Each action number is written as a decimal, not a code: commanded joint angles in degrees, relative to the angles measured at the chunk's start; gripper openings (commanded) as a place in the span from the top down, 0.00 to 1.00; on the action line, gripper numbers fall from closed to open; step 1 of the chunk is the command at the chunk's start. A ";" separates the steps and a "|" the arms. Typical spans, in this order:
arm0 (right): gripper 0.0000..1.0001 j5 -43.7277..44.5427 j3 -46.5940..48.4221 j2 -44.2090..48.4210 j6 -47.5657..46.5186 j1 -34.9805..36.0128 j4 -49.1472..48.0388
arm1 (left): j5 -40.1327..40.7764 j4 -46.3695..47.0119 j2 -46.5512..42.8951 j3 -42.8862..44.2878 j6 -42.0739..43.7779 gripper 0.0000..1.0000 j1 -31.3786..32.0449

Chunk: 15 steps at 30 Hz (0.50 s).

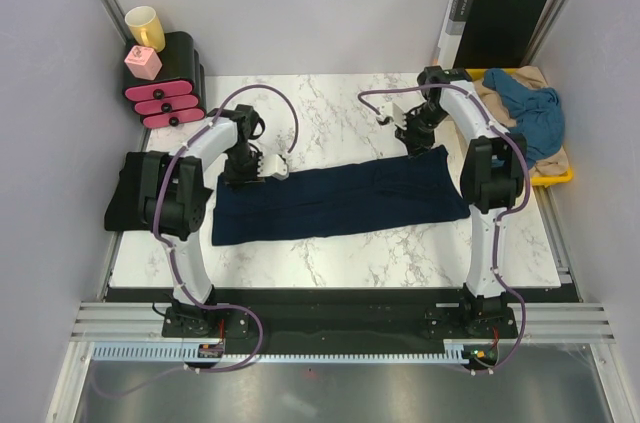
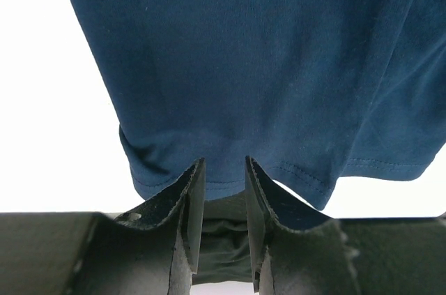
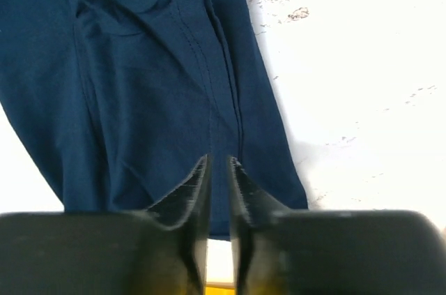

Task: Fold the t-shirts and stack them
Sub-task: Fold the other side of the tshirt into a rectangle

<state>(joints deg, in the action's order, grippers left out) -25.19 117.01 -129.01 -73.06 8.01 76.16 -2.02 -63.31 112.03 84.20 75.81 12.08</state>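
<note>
A large dark navy t-shirt (image 1: 340, 201) lies as a long folded strip across the marble table (image 1: 330, 258). My left gripper (image 1: 243, 175) is at the strip's far left corner. In the left wrist view its jaws (image 2: 224, 162) stand partly apart with nothing between them, at the hem of the navy t-shirt (image 2: 265, 65). My right gripper (image 1: 418, 143) is at the strip's far right edge. Its jaws (image 3: 219, 159) hover just over the navy t-shirt (image 3: 153, 86) with a narrow gap and nothing in it. More t-shirts: a black one (image 1: 125, 193) at the left, a medium-blue one (image 1: 530, 108) and a beige one (image 1: 497, 91) in the tray.
A yellow tray (image 1: 555, 179) sits at the right edge, with a black orange-edged folder (image 1: 500, 23) upright behind it. At the back left stand a black-and-pink drawer unit (image 1: 165, 88), a yellow mug (image 1: 145, 26) and a pink cube (image 1: 143, 62).
</note>
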 commanded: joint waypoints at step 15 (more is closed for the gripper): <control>0.59 -0.30 3.40 -6.08 0.37 0.95 3.21 | -2.02 -0.24 1.35 2.11 -2.51 0.64 1.02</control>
<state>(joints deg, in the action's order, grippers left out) -24.29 118.65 -133.97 -72.86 8.51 76.31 -2.13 -63.29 112.90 84.55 75.33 12.97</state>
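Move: The right gripper hangs about 5 cm over the folded strip of the t-shirt near the shirt's right end, almost straight below its fingers. The shirt's far right corner is roughly 4 cm ahead and 7 cm to the right; the blue box stands some 12 cm ahead and 8 cm right, and the yellow bin about 24 cm to the right and 3 cm ahead. From the left gripper, that strip lies some 41 cm to the right, 6 cm ahead and slightly below. Spread the right gripper's fingers from their narrow gap to a bit under half open while it is still high, then sink it nearly straight down, about 3 cm, towards the folded strip of the t-shirt so that the strip comes between the fingertips. Barely tilt the wrist and don't close yet. ##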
